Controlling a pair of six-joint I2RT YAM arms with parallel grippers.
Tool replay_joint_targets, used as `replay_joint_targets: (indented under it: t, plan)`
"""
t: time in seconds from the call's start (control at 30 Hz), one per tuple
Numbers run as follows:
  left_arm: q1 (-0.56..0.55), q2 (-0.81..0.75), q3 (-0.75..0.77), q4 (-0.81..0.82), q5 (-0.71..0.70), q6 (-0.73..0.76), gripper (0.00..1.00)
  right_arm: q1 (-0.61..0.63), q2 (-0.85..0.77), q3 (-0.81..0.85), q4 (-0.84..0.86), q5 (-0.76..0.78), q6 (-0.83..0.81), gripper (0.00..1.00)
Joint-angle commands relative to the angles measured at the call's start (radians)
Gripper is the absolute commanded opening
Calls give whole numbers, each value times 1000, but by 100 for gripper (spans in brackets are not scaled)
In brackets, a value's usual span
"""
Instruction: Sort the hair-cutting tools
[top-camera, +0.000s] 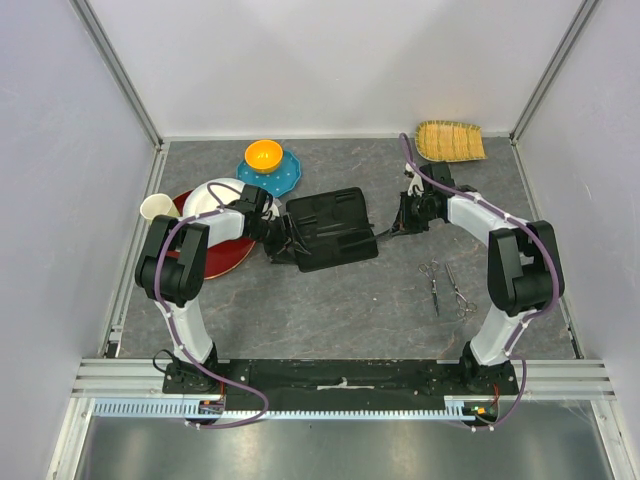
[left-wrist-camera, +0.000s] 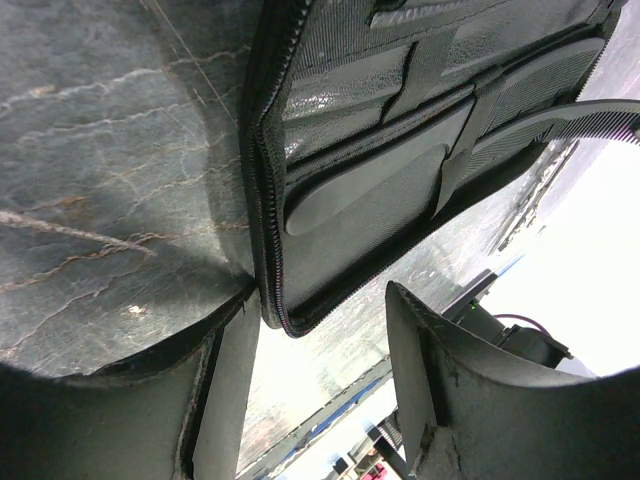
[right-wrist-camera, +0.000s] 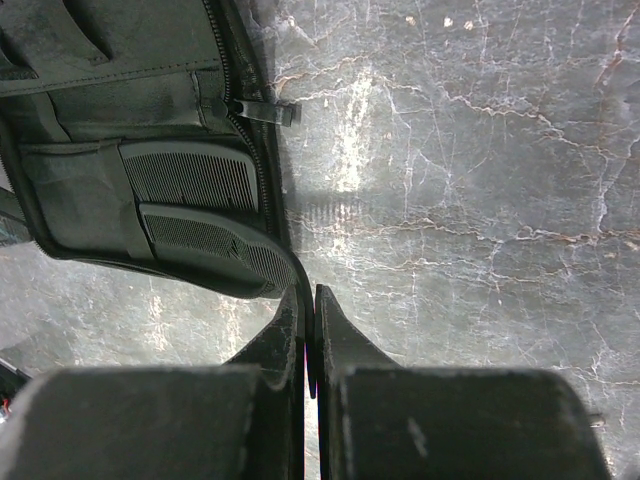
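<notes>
The black zip case (top-camera: 330, 230) lies open in the middle of the table. My right gripper (right-wrist-camera: 312, 290) is shut on the thin handle of a black comb (right-wrist-camera: 215, 248), whose toothed end lies over the case's right edge. A second black comb (right-wrist-camera: 195, 175) is tucked in a pocket of the case beside it. Two silver scissors (top-camera: 432, 281) (top-camera: 459, 290) lie side by side on the table in front of the right arm. My left gripper (left-wrist-camera: 318, 300) is open at the case's left edge, with the zip corner (left-wrist-camera: 272, 300) between its fingers, close to the left one.
A red plate (top-camera: 215, 252) and a white bowl (top-camera: 212, 195) sit at the left, with a cream cup (top-camera: 153, 207) beside them. A blue plate (top-camera: 285, 175) holding an orange bowl (top-camera: 264, 154) stands behind. A woven basket (top-camera: 450, 140) is at the back right.
</notes>
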Motion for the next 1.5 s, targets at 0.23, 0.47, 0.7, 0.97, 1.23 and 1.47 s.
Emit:
replay_joint_targets:
  t: [0.23, 0.47, 0.7, 0.97, 1.23, 1.47]
  plan:
    - [-22, 36, 21, 23, -33, 6, 60, 65, 31, -27, 41, 33, -19, 0]
    - [-27, 47, 13, 41, -9, -3, 60, 94, 57, -38, 122, -63, 53, 0]
    - [-34, 56, 3, 64, 0, -19, 61, 166, 135, -35, 214, -124, 145, 0]
    - [-37, 54, 9, 41, -36, -22, 61, 188, 172, -12, 211, -58, 203, 3]
    - [-36, 28, 18, 6, -92, -9, 61, 156, 106, 16, 61, 155, 182, 77]
    - [-36, -16, 64, -56, -128, 15, 62, 111, 16, 59, -59, 319, 149, 79]
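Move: The comb pinched in the right hand points into the black case's near pocket, whose middle lies about 11 cm left, 3 cm back and 4 cm below that hand. The other comb is about 8 cm left, level with it fore and aft; the zip pull is 4 cm left, 2 cm ahead; the nearer scissors 11 cm right, 13 cm back. From the left hand the pocket is 9 cm right, 1 cm ahead. Right hand slides the comb about 10 cm left into the pocket, opens, then backs 4 cm right. ##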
